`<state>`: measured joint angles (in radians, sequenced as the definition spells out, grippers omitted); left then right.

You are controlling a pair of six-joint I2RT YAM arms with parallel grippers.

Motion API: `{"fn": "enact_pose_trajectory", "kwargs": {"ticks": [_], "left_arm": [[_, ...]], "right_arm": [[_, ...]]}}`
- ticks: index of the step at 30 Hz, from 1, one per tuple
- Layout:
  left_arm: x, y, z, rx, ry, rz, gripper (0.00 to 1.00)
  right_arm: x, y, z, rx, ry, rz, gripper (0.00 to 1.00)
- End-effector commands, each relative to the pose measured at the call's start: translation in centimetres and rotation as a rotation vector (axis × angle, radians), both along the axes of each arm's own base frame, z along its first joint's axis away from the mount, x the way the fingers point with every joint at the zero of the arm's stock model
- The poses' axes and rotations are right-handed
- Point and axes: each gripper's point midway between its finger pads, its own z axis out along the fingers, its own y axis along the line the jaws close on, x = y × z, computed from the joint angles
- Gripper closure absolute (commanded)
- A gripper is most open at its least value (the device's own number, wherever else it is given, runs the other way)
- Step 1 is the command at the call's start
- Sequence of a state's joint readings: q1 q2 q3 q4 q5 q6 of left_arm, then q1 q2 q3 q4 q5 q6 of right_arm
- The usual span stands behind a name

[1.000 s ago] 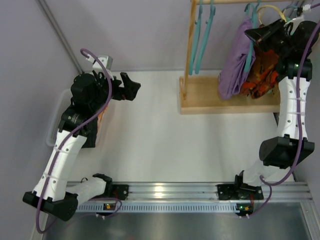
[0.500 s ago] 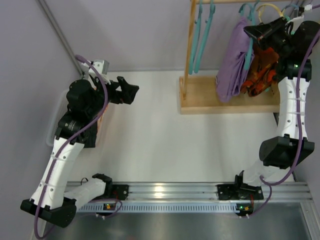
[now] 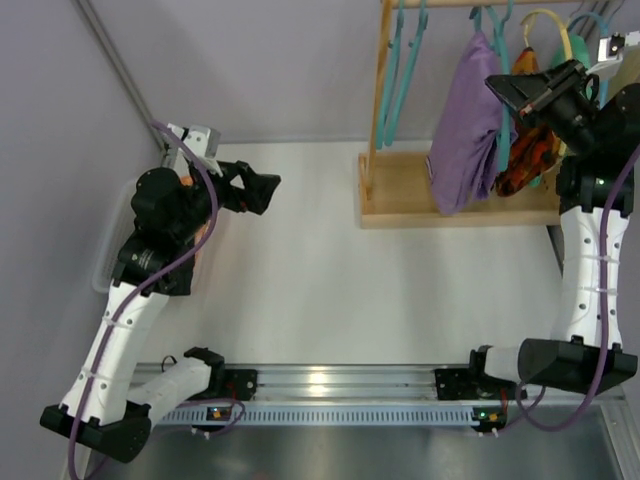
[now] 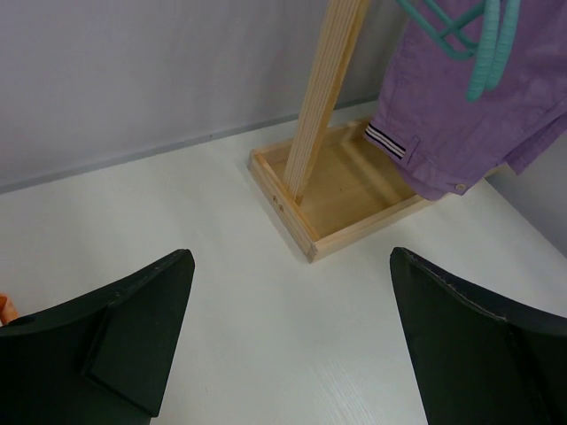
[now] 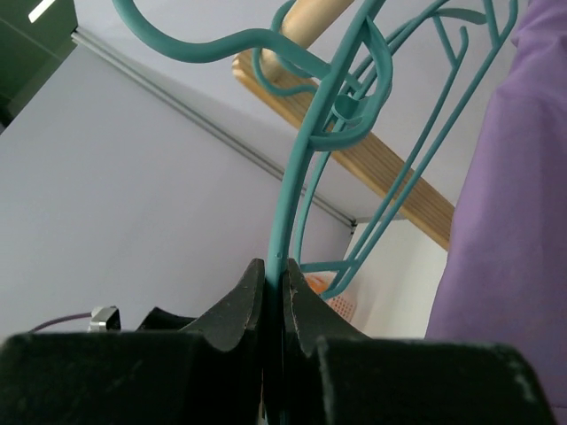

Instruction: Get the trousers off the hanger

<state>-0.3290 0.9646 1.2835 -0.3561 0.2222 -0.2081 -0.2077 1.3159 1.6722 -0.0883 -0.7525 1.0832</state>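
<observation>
The purple trousers (image 3: 464, 118) hang from a teal hanger (image 3: 497, 40) lifted off the wooden rack's rail. My right gripper (image 3: 507, 90) is shut on that hanger's thin wire (image 5: 282, 232), right beside the purple cloth (image 5: 518, 221). Behind it hang the orange-red patterned trousers (image 3: 530, 158), partly hidden by the right arm. My left gripper (image 3: 264, 190) hovers open over the table, far to the left of the rack, with nothing between its fingers (image 4: 142, 323). In the left wrist view the purple trousers (image 4: 461, 106) hang over the rack's base.
The rack has a wooden tray base (image 3: 400, 195) and an upright post (image 4: 323, 97). Two empty teal hangers (image 3: 402, 70) hang left of the trousers, and a yellow hanger (image 3: 548, 22) hangs to the right. A white basket (image 3: 112, 245) sits behind the left arm.
The right gripper, still shut on the teal hanger, has moved up and toward the front, swinging the purple trousers with it. The left gripper has shifted slightly, still open.
</observation>
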Motion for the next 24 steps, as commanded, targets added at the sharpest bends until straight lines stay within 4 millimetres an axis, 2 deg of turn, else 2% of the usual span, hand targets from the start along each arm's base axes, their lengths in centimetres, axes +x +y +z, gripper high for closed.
{"fn": "enact_pose_trajectory", "kwargs": {"ticks": [1, 3, 4, 5, 6, 7, 8, 10, 11, 12, 15, 16, 18, 19, 20, 21, 22, 23, 24], "left_arm": [[-1.2, -1.0, 1.8, 0.024, -0.127, -0.095, 0.01], [-1.4, -1.3, 0.9, 0.06, -0.14, -0.128, 0.02], [-2.0, -1.6, 1.0, 0.066, -0.16, -0.164, 0.02], [-2.3, -1.9, 0.8, 0.085, -0.18, -0.188, 0.01], [-2.4, -2.1, -0.1, 0.097, -0.177, -0.208, 0.01], [-3.4, -2.6, -0.2, 0.102, -0.197, -0.258, 0.01], [-3.5, -2.8, -1.2, 0.124, -0.212, -0.275, 0.02], [-3.9, -2.9, -1.8, 0.159, -0.252, -0.288, 0.02], [-4.0, -3.0, -2.2, 0.173, -0.268, -0.298, 0.03], [-4.1, -3.2, -3.2, 0.188, -0.265, -0.31, 0.03], [-4.3, -4.2, -4.2, 0.204, -0.294, -0.342, 0.04], [-4.6, -4.9, -4.4, 0.205, -0.3, -0.365, 0.04], [-4.0, -5.7, -5.1, 0.205, -0.301, -0.341, 0.05], [-4.6, -7.1, -5.6, 0.203, -0.307, -0.376, 0.06], [-4.8, -7.9, -6.4, 0.206, -0.309, -0.393, 0.06], [-4.2, -8.4, -6.6, 0.205, -0.323, -0.362, 0.06], [-5.5, -10.3, -6.7, 0.203, -0.344, -0.407, 0.06], [-5.8, -11.2, -7.5, 0.213, -0.346, -0.413, 0.06], [-5.5, -12.0, -7.1, 0.207, -0.378, -0.38, 0.06]], "right_arm": [[-5.4, 0.9, 4.9, -0.079, -0.277, 0.004, 1.0], [-7.1, 1.3, 4.8, -0.07, -0.275, 0.017, 1.0], [-7.0, 1.2, 3.7, -0.058, -0.242, 0.018, 1.0], [-8.2, 1.4, 3.8, -0.054, -0.248, 0.02, 1.0], [-8.6, 1.4, 3.4, -0.034, -0.229, 0.028, 1.0], [-8.5, 1.4, 2.2, -0.017, -0.195, 0.03, 1.0], [-10.0, 1.7, 2.4, -0.004, -0.201, 0.035, 1.0], [-10.3, 1.7, 0.9, 0.02, -0.158, 0.036, 1.0], [-11.6, 2.0, 1.1, 0.023, -0.173, 0.032, 1.0], [-12.1, 2.1, 0.9, 0.031, -0.171, 0.03, 1.0], [-13.3, 2.3, 0.3, 0.054, -0.145, 0.015, 1.0], [-14.2, 2.4, 0.5, 0.055, -0.152, 0.012, 1.0], [-14.5, 2.2, 0.0, 0.072, -0.118, -0.022, 1.0], [-15.5, 2.3, 0.3, 0.074, -0.136, -0.035, 1.0], [-15.8, 2.0, 0.5, 0.083, -0.146, -0.061, 1.0], [-16.1, 2.0, 0.6, 0.09, -0.149, -0.073, 1.0], [-16.7, 2.0, 0.8, 0.094, -0.163, -0.079, 1.0], [-17.0, 2.0, 1.1, 0.102, -0.17, -0.087, 1.0], [-17.2, 2.0, 1.3, 0.106, -0.165, -0.088, 1.0]]}}
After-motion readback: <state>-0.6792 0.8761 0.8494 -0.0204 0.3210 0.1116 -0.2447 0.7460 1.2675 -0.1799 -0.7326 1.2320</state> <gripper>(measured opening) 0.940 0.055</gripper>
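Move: The purple trousers, on the teal hanger already gripped and off the rail, hang some 15 cm below the right hand, about 3 ahead and 6 to its left. From that hand the orange garment is 12 cm ahead, 5 right and 20 below, and the rail is straight ahead 12 cm, 7 higher. The trousers lie about 38 cm right of the left hand, 11 ahead, at its height; the empty hangers 23 right, 20 ahead, 8 above. Right hand draws the gripped hanger back 15 cm; open left hand sweeps right and down towards the trousers. ##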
